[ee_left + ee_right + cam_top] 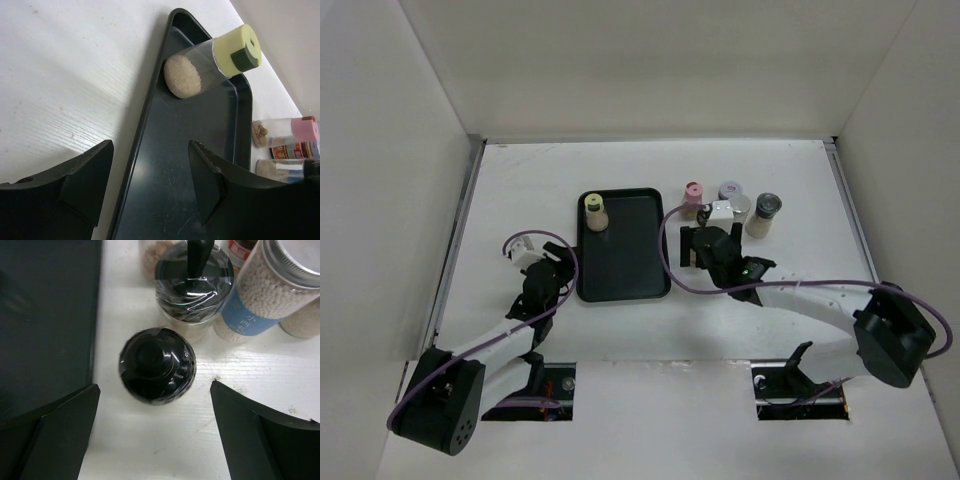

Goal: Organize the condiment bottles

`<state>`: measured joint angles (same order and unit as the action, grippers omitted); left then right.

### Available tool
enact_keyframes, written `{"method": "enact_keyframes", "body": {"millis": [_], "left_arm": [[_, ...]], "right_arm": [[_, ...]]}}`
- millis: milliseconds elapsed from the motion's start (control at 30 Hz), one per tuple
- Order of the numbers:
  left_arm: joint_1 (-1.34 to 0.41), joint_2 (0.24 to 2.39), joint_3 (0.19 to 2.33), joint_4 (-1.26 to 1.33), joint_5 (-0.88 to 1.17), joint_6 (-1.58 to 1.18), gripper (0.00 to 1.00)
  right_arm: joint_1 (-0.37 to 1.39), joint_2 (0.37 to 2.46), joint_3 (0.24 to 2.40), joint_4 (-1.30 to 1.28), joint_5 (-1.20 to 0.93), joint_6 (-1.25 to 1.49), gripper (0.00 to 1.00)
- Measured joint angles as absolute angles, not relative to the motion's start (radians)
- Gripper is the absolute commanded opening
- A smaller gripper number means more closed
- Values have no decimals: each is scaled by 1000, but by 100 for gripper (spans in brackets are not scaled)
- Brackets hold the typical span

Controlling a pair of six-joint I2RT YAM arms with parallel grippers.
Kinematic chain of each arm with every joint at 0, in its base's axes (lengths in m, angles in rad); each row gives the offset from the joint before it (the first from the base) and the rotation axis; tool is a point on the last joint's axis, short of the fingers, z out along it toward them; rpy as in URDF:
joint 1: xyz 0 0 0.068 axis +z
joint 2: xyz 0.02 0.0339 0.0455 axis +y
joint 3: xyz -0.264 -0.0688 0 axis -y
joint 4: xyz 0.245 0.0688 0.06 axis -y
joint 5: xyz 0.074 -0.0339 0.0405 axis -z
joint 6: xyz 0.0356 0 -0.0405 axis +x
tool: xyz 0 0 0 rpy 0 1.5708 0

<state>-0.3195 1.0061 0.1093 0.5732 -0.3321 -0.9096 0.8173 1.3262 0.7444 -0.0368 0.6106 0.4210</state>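
A cream-capped condiment bottle (pixel 596 212) (pixel 210 65) stands in the far left corner of the black tray (pixel 625 265) (pixel 170 165). The others cluster right of the tray: a pink-capped one (pixel 694 196) (pixel 290 131), a grey-capped one (pixel 730 191) and a silver-capped one (pixel 766 214). In the right wrist view a black-capped jar (pixel 156 365) stands on the table just ahead of my right gripper (pixel 155 390) (pixel 703 238), which is wide open. Behind it are a film-wrapped black-lidded jar (pixel 194 277) and a blue-labelled jar (pixel 270 287). My left gripper (pixel 150 150) (pixel 558 262) hovers open and empty over the tray's left rim.
White walls enclose the table (pixel 800 170) on three sides. A purple cable (pixel 670 255) from the right arm loops over the tray's right edge. The tray's rim (pixel 92 315) lies close to the left of my right gripper's left finger.
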Motion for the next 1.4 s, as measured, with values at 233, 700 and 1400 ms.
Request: {"method": "enact_keyframes", "body": {"millis": [233, 700, 1400], "left_arm": [[-314, 1005, 109, 575, -313, -909, 60], [-314, 1012, 109, 581, -304, -909, 60], [-308, 1023, 109, 595, -302, -909, 60]], "right_arm": [[770, 1448, 759, 39, 614, 410, 84], [773, 1431, 737, 131, 631, 387, 53], [852, 2030, 1453, 205, 527, 300, 52]]}}
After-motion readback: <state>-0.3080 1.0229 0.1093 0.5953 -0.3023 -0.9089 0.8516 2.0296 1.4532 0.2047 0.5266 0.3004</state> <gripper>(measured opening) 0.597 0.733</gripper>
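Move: Just ahead of the right hand, about 3 cm out and 5 cm lower at its middle, stands the near black-capped bottle. The second black-capped bottle stands some 7 cm beyond that bottle and 2 cm to its right; the silver-lidded jar is 13 cm ahead and 9 cm right of the hand. The tray's middle lies 8 cm ahead and 18 cm left, its yellow-capped bottle about 14 ahead and 26 left. From the left hand, the near black-capped bottle is roughly level and 33 cm right. Easing forward about 3 cm and down a little, the right hand brings its open fingers around the near black-capped bottle's cap and closes on it. It then lifts the bottle, drawing back slightly at first, and swings left about 18 cm and forward over the tray's far part, sinking some 5 cm from the top of the arc as the wrist turns slightly counter-clockwise, grip kept. ##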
